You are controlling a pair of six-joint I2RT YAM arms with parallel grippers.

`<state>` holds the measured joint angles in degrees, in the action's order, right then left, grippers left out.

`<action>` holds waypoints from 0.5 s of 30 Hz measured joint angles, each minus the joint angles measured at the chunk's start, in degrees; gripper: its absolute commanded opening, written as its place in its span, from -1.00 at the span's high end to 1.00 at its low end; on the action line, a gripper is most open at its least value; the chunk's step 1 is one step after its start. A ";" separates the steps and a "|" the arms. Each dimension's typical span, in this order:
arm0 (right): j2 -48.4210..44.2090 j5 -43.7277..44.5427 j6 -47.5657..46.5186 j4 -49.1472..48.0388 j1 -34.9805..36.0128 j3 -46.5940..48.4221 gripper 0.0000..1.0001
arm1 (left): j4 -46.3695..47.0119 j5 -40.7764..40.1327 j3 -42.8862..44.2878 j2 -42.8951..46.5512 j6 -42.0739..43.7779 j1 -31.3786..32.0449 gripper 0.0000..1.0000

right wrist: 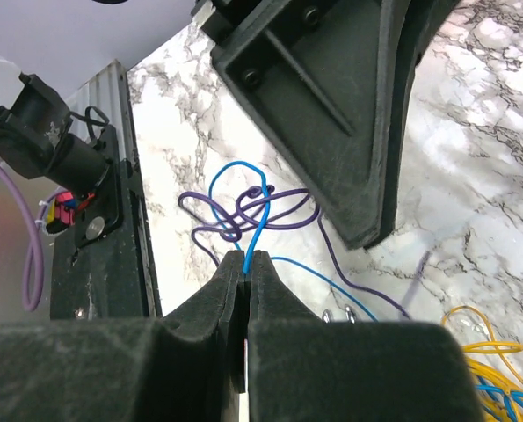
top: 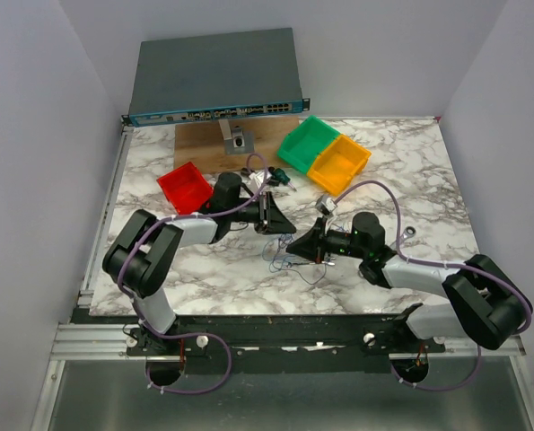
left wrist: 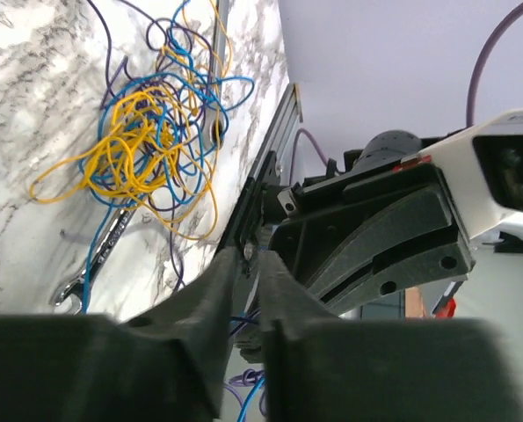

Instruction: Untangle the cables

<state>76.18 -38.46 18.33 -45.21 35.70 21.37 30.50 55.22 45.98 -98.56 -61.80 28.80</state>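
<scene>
A tangle of thin yellow, blue and purple cables (left wrist: 147, 132) lies on the marble table; from above it is a small cluster (top: 284, 262) between the two grippers. My right gripper (right wrist: 248, 257) is shut on a blue cable (right wrist: 254, 215), which rises from the jaws into a knot with a purple cable (right wrist: 274, 204). The gripper also shows in the top view (top: 295, 247). My left gripper (left wrist: 248, 257) hovers just beyond it (top: 283, 224), jaws a narrow gap apart, with nothing seen held. Its finger (right wrist: 331, 114) fills the top of the right wrist view.
A red bin (top: 188, 187), a green bin (top: 310, 144) and a yellow bin (top: 338, 164) stand behind the grippers. A network switch (top: 217, 76) and a wooden board (top: 204, 144) are at the back. A small metal tool (left wrist: 98, 259) lies by the tangle.
</scene>
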 measured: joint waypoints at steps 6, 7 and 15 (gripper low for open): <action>-0.42 0.68 0.00 0.52 0.00 0.00 0.99 | 5.35 -0.63 -4.46 0.59 -3.06 -5.81 1.00; -0.79 1.60 0.02 0.83 0.00 0.00 0.99 | 5.60 -1.03 -5.55 1.05 -3.15 -6.82 1.00; -7.58 21.44 1.16 6.14 0.24 -0.39 0.99 | 0.31 -12.83 -14.73 20.00 2.51 -12.87 1.00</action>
<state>68.60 -17.02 19.49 -39.07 35.94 20.97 30.81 42.39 31.24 -78.56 -59.29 15.92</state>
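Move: The blue strand that the right hand already holds, with its purple loops, lies about 4 cm back from the left hand and some 3 cm below it; from the right hand it is 2 cm left and 3 cm below. The yellow-blue tangle sits roughly 4 cm ahead and 6 cm right of the right hand, 9 cm down, with the wrench level with that hand, 6 cm right and 10 cm down. Left fingers shut, withdrawing about 10 cm leftward; right hand, still pinching the blue strand, swings 5 cm forward-right. ##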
